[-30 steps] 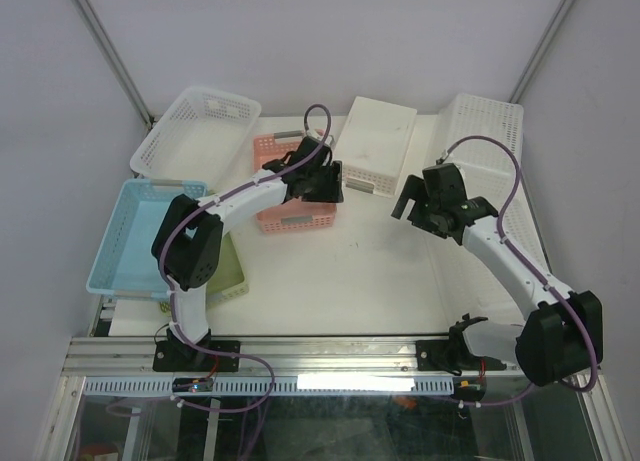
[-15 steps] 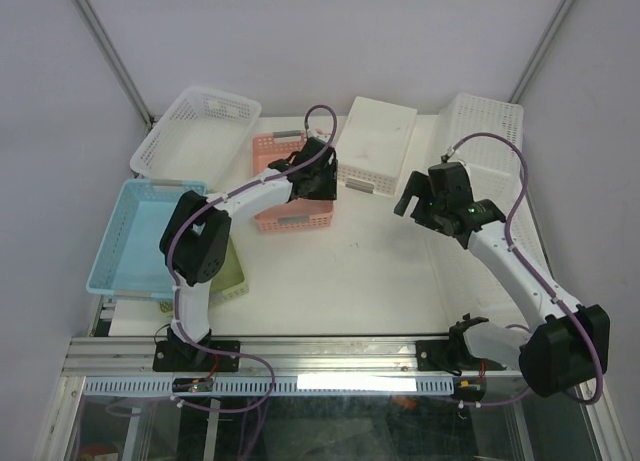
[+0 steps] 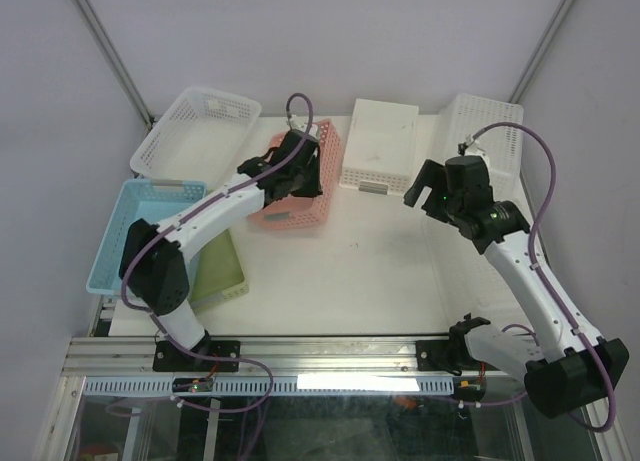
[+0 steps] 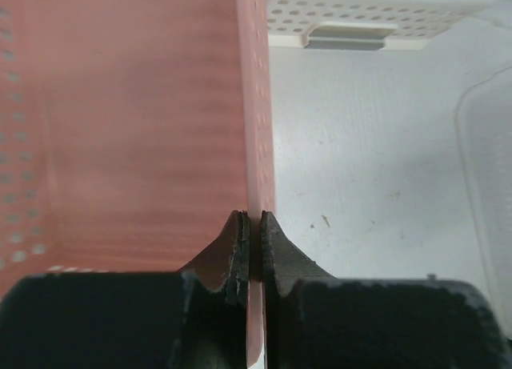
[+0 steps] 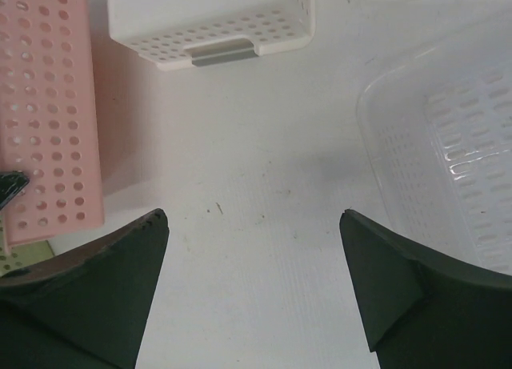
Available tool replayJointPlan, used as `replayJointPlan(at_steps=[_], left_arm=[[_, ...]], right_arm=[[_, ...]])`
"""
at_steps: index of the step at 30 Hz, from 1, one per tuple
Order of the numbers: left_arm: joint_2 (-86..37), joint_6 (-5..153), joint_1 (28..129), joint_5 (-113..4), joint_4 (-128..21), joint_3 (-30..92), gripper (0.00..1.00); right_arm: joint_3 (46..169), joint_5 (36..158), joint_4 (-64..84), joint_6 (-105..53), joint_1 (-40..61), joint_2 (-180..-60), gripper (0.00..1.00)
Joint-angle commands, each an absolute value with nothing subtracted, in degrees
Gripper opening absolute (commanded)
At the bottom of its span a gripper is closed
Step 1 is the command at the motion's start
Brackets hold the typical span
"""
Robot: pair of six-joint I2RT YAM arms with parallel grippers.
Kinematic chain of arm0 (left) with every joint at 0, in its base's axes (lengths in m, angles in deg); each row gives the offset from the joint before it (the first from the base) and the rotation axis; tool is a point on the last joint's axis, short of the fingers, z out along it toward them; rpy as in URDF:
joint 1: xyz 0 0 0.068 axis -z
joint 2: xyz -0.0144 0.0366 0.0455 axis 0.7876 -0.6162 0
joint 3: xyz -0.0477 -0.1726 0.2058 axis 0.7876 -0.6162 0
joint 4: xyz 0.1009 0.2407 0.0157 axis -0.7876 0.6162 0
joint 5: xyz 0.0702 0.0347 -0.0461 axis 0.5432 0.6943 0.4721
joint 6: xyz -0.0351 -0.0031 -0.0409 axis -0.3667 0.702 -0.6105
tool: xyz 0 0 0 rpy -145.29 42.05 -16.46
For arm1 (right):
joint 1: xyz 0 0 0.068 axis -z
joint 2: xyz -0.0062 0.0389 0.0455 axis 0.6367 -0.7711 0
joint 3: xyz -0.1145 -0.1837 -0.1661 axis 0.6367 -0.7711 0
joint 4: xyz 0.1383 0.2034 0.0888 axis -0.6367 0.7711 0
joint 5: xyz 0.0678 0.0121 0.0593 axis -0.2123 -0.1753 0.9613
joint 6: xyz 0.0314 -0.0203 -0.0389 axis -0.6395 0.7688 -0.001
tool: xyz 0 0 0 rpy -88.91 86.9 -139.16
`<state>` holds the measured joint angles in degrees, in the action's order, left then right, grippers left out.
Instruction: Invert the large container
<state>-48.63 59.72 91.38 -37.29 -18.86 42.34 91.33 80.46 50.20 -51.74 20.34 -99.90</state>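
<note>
A pink perforated container (image 3: 298, 207) stands at the back middle of the table, seemingly tipped so its side wall shows. My left gripper (image 3: 309, 173) is shut on its right-hand wall. In the left wrist view the thin pink wall (image 4: 254, 105) runs straight up from between the pinched jaws of the left gripper (image 4: 253, 222). My right gripper (image 3: 416, 192) hangs open over bare table to the right of it. In the right wrist view the right gripper (image 5: 252, 225) holds nothing, and the pink container (image 5: 52, 121) lies at the left.
A white box (image 3: 378, 143) lies bottom-up at the back, also visible as the white box (image 5: 210, 21). A white perforated basket (image 3: 487, 131) stands at the right. A white basket (image 3: 195, 129), a blue tray (image 3: 128, 233) and a green tray (image 3: 218, 271) occupy the left.
The left gripper went from open to shut on the pink container's wall, and the arm rose and drew slightly left. The pink container shifted and tipped. The right arm swung slightly back and right.
</note>
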Motion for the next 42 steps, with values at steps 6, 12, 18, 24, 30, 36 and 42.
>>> replayJointPlan(at_steps=[6, 12, 18, 24, 30, 36, 42], left_arm=[[-31.61, 58.88, 91.86, -51.08, -17.55, 45.48, 0.0], [-25.01, 46.54, 91.9, -67.98, -29.45, 37.88, 0.0], [-25.79, 37.89, 91.6, -77.59, -40.72, 30.05, 0.0], [-25.97, 19.28, 91.47, -89.0, -68.15, 17.54, 0.0], [-28.53, 5.75, 89.17, -90.53, -86.53, 8.24, 0.0], [-28.83, 1.04, 86.04, -87.59, -90.41, 1.87, 0.0], [-29.66, 9.22, 84.54, -85.01, -76.36, 1.29, 0.09]], right_arm=[[97.73, 76.71, 48.8, -49.92, 20.69, -97.73, 0.92], [99.85, 71.69, 49.59, -49.18, 20.79, -96.72, 0.93], [103.07, 66.38, 50.5, -48.94, 21.17, -93.51, 0.93], [104.38, 63.82, 51.01, -47.81, 21.26, -92.02, 0.94], [103.05, 64.95, 50.89, -48.43, 21.35, -91.89, 0.94], [102.11, 65.81, 50.48, -48.7, 21.35, -91.67, 0.94], [101.83, 65.84, 50.32, -48.61, 21.35, -91.72, 0.94]])
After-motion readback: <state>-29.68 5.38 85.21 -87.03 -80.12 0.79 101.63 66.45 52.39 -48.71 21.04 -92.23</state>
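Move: The left hand already grips the right-hand rim of the raised pink container, whose middle lies about 5 cm to its left, 4 cm ahead and 5 cm below. From this hand the upturned white container is some 15 cm right and 12 cm ahead, the green container roughly 25 cm left and 19 cm back, both low on the table. From the open right hand, the pink container's middle is about 29 cm left, 7 cm ahead and 10 cm lower. Still pinching the pink container's rim, left hand rises, draws back 12 cm, rolling left-side-down 65 degrees; right hand rises. ##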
